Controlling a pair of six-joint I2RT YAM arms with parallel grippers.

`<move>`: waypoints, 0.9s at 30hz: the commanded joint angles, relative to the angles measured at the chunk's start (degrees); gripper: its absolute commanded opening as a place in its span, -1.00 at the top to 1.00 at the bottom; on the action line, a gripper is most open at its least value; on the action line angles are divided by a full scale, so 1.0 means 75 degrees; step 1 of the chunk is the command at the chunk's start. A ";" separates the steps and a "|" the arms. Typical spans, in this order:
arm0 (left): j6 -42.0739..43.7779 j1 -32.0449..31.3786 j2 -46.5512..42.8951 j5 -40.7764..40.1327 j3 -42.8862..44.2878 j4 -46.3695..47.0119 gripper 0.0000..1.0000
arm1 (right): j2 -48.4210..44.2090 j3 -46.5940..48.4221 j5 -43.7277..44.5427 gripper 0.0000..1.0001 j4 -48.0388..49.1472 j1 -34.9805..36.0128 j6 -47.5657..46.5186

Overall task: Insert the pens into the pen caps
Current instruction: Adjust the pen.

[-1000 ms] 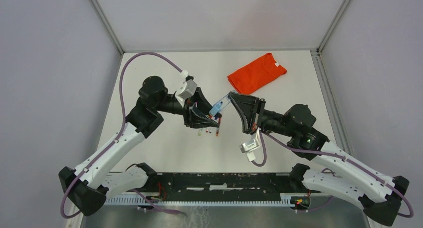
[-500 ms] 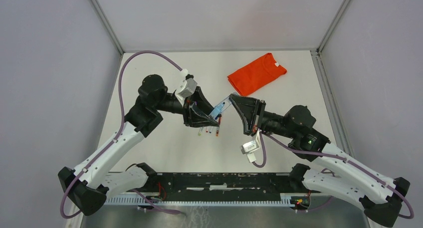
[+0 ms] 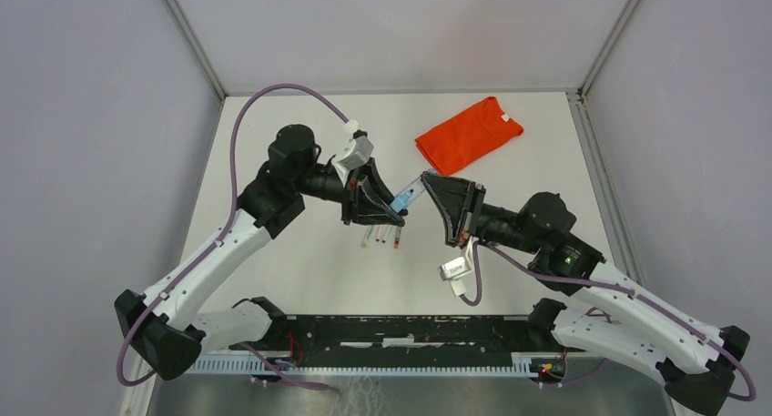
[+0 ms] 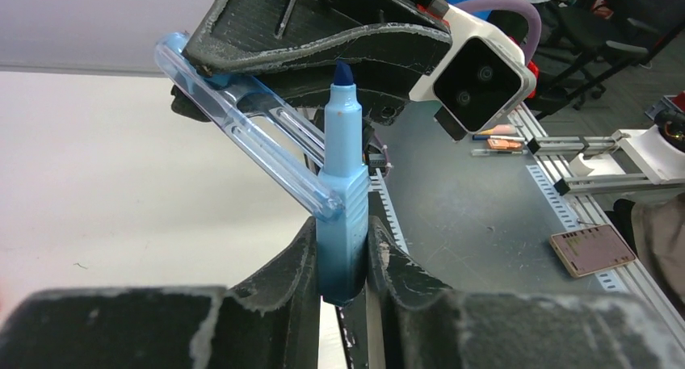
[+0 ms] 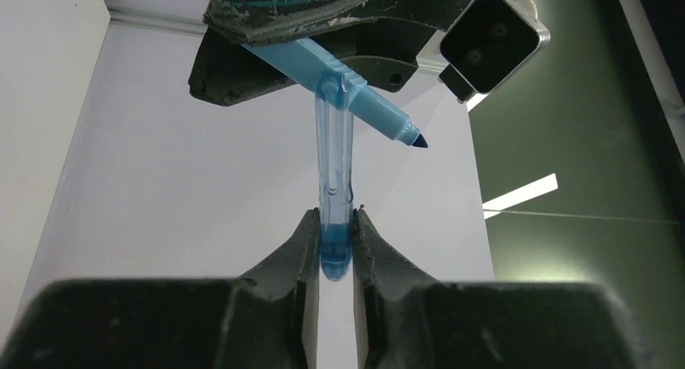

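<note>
My left gripper [image 4: 343, 240] is shut on a blue pen [image 4: 342, 183] that stands upright in the left wrist view, its dark tip [image 4: 342, 72] bare. My right gripper [image 5: 335, 224] is shut on the closed end of a translucent blue pen cap [image 5: 334, 151]. The cap's far end rests against the side of the pen [image 5: 363, 102], not over its tip [image 5: 417, 141]. From above, both grippers [image 3: 397, 214] [image 3: 424, 179] meet over the table's middle with the cap [image 3: 407, 196] between them. Four more pens [image 3: 382, 238] lie on the table just below.
A folded orange shirt [image 3: 469, 132] lies at the back right of the white table [image 3: 300, 270]. The black rail [image 3: 401, 329] with both arm bases runs along the near edge. Grey walls close in the left, right and back.
The left arm has shifted a little, its gripper still facing the cap. The cap now lies against the pen's barrel. The right arm has barely moved.
</note>
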 commanded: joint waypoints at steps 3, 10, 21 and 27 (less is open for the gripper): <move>0.1324 -0.0024 0.0292 -0.0344 0.0674 -0.1344 0.95 | -0.0280 0.0097 0.0474 0.19 -0.0139 0.0005 -0.0397; 0.2461 -0.0024 0.0557 -0.2030 0.1235 -0.3023 0.96 | -0.0704 0.0091 0.1150 -0.32 -0.0649 0.0004 -0.0436; 0.3146 -0.0134 0.1213 -0.6343 0.2044 -0.4407 0.96 | -0.1257 -0.1017 0.2455 -0.42 0.0073 0.0009 0.1189; 0.3810 -0.0817 0.1905 -0.9072 0.2236 -0.5056 0.96 | -0.1298 -0.1547 0.2430 -0.43 0.0617 0.0012 0.2639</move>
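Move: Out ahead of the left hand and far below lies the row of pens: about 22 cm forward, 4 cm to its left and 35 cm down. The blue pen is already upright in the left fingers. Its clear clip reaches to the right fingertips, the clip's middle some 3 cm ahead of, 2 cm right of and 2 cm above the left hand. From the right hand, that clip's middle is about 2 cm back, 2 cm left and 2 cm lower. Opening wide, the right fingers let go of the clear clip and back off about 5 cm to the right, then sink about 5 cm. The left hand keeps its pinch on the blue pen and speeds forward some 13 cm, sinking 9 cm and drifting slightly left, towards the row of pens, while the wrist swings counter-clockwise and tips the fingers from pointing right to forward-right and downward. ##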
